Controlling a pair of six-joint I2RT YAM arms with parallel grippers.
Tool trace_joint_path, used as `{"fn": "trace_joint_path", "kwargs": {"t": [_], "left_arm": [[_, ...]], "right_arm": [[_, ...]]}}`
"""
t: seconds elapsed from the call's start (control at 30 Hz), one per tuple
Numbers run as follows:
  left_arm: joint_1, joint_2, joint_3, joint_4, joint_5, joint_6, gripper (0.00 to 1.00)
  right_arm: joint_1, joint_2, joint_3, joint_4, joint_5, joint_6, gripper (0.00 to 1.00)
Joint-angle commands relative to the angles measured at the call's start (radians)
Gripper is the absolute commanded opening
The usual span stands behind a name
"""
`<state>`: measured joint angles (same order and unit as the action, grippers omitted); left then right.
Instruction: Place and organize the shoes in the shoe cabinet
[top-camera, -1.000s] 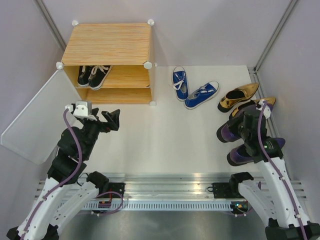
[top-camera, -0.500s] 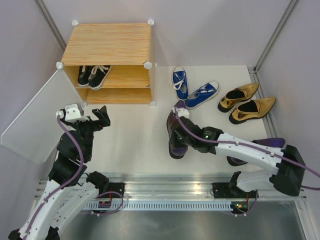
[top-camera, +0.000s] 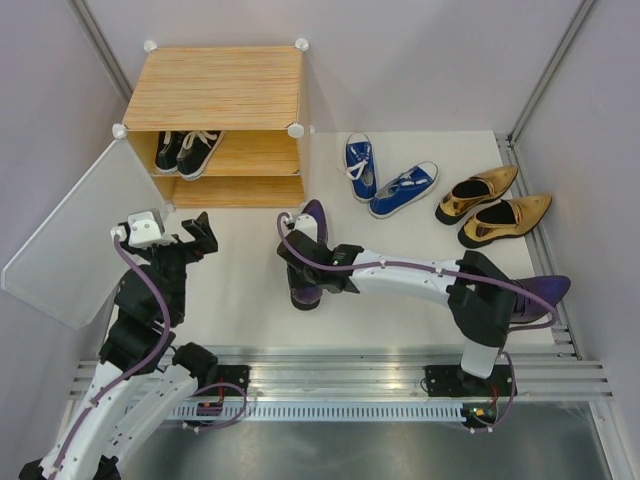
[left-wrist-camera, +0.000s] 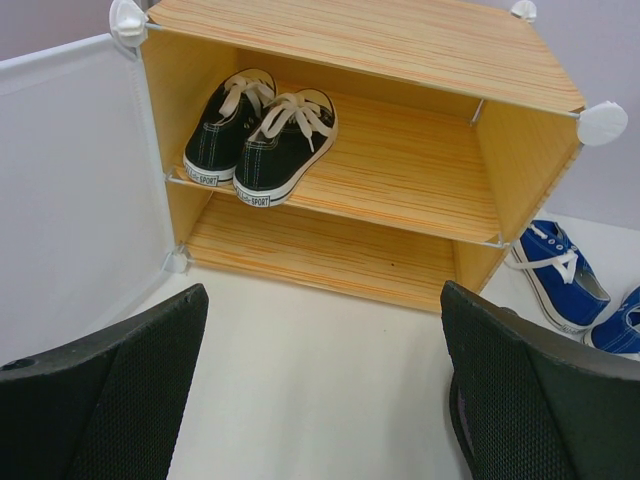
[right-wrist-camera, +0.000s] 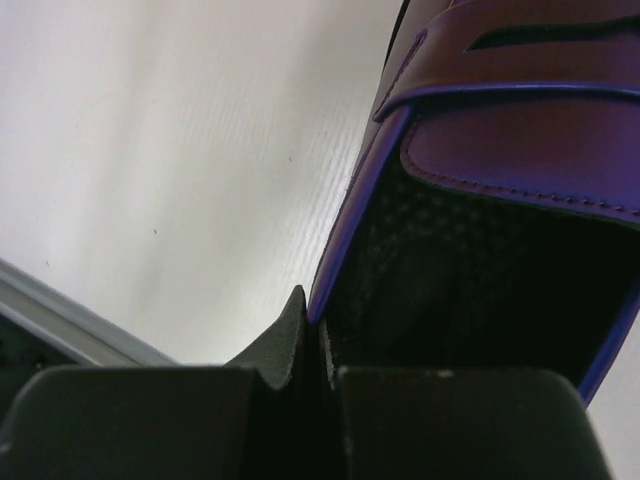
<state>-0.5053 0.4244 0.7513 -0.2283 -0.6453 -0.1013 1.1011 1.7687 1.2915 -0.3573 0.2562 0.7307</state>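
Observation:
The shoe cabinet stands at the back left with its white door swung open. A pair of black sneakers sits on its upper shelf, also seen in the left wrist view. My right gripper is shut on the rim of a purple loafer in front of the cabinet; the wrist view shows the jaws pinching the shoe's edge. The other purple loafer lies at the right. My left gripper stands open and empty, facing the cabinet.
Two blue sneakers lie right of the cabinet, and two gold heels lie further right. Grey walls close in both sides. A metal rail runs along the near edge.
The right arm has swung the purple loafer from the right side across to the left, in front of the cabinet. The left gripper has shifted slightly left and stays open.

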Motion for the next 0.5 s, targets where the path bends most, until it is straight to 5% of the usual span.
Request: {"fn": "trace_joint_path", "kwargs": {"t": [0.0,0.13,0.17,0.37,0.47], "left_arm": [[0.007,-0.004,-0.001,0.044,0.001,0.04,1.0],[0.007,-0.001,0.0,0.041,0.019,0.038,1.0],[0.007,0.001,-0.001,0.043,0.025,0.037,0.99],[0.008,0.014,0.002,0.038,0.049,0.037,1.0],[0.008,0.014,0.002,0.037,0.055,0.038,1.0]], "right_arm": [[-0.004,0.06,0.132,0.09,0.094,0.082,0.01],[-0.004,0.164,0.204,0.09,0.098,0.145,0.13],[-0.009,0.175,0.215,0.089,0.088,0.154,0.34],[-0.024,0.157,0.216,0.073,0.061,0.187,0.76],[-0.04,0.103,0.18,0.075,0.045,0.184,0.77]]}}
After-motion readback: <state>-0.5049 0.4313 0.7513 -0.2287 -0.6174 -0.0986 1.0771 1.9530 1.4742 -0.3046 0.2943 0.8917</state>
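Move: My right hand still pinches the purple shoe by its left rim near the heel. The spot for the shoe's middle on the table is about 6 cm ahead of this hand, 1 cm left and 7 cm down. The cabinet's near right foot stands some 18 cm ahead, level sideways; the left blue shoe is about 28 cm ahead and 14 cm right. From my left hand the spot lies about 5 cm ahead, 21 cm right and 30 cm below. I carry the purple shoe on, forward and left by about 6 cm in all with my right hand, sinking some 2 cm to set it down before the cabinet. As I near the low point I spread my fingers wide off the rim, one inside the shoe and one outside, then ease up 1–2 cm, the wrist turning roughly 10 degrees clockwise. ##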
